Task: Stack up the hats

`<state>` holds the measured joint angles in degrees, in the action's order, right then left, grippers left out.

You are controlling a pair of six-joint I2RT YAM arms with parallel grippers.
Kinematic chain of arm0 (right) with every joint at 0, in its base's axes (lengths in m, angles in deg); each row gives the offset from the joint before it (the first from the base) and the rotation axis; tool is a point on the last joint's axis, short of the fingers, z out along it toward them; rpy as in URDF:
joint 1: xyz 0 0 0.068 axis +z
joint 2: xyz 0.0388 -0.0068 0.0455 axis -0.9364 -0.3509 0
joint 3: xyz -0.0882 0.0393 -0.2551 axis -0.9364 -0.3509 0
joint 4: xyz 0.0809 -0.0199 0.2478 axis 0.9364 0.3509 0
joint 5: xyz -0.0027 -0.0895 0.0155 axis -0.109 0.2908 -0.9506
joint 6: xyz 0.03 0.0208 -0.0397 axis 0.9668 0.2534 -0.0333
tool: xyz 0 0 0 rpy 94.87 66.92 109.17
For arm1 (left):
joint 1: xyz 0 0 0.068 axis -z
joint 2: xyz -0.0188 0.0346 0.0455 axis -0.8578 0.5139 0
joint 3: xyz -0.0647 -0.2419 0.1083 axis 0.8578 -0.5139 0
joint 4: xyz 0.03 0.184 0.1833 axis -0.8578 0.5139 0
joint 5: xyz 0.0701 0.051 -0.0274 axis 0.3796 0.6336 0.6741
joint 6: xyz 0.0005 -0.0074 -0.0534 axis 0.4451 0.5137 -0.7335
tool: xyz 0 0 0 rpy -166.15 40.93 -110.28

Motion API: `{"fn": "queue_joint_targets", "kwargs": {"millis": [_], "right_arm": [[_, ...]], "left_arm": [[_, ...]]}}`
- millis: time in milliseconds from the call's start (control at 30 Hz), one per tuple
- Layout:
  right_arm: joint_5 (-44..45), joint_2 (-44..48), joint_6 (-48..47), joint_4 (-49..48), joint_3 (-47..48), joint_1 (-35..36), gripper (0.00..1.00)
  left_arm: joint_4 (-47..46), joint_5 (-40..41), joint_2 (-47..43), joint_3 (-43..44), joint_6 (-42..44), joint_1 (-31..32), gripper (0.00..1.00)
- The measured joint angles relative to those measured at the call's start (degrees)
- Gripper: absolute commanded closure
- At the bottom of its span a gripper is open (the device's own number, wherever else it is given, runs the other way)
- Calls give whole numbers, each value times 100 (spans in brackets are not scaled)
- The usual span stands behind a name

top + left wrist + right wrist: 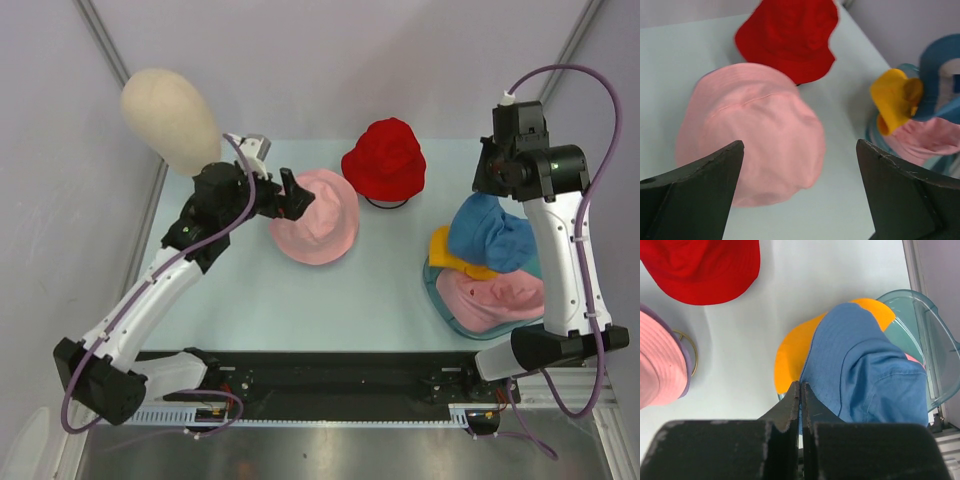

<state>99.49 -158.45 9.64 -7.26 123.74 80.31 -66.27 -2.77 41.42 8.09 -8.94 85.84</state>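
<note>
A pink hat (318,218) lies left of the table's middle on a lilac hat (688,376), of which only an edge shows. My left gripper (293,196) hovers open at the pink hat's left side, and the hat (755,130) fills the space ahead of the jaws (800,145). Behind it lies a red hat (385,160). At the right, a blue hat (490,232) drapes over an orange hat (448,255) and another pink hat (492,300). My right gripper (800,384) is shut on the blue hat's brim (860,365).
A translucent teal tray (935,340) holds the right-hand pile at the table's right edge. A beige mannequin head (170,115) stands at the back left, just behind my left arm. A thin cord ring (692,352) lies beside the lilac hat.
</note>
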Motion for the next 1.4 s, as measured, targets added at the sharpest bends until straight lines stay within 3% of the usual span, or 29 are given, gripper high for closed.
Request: {"fn": "queue_joint_targets", "kwargs": {"millis": [367,667,1000,1400], "right_arm": [[-48,2,31,225,367,85,100],[-280,629,282,214,909,90,100],[-330,511,195,186,946,94,100],[-42,-267,-507,-1180,542,9,100]], "left_arm": [[-476,-1176,835,697,-114,833,1],[-367,-1182,828,693,-87,852,0],[-323,-1154,828,688,-59,852,0],[15,-688,713,693,170,820,0]]}}
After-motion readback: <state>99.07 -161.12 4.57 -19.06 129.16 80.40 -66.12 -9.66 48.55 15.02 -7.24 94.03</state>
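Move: The right hand holds the blue hat, hanging below its shut fingers. The red hat on its stand lies about 15 cm ahead of that hand, 21 cm left and 15 cm lower; the orange hat in the bin is some 6 cm back, 1 cm right and 25 cm down. From the open left hand, the red hat is roughly 14 cm ahead and 22 cm right, 10 cm lower; the pink hat is 3 cm ahead, 3 cm right and 11 cm below. Up about 8 cm and back 4 first, the right hand lifts the pinched blue hat clear of the bin, then swings forward about 8 cm towards the red hat's side, sinking slightly, fingers tipping up some 15 degrees. The left hand, still wide open, sweeps right about 9 cm above the pink hat and slightly back, turning clockwise 20 degrees, then stops and creeps back a little. ##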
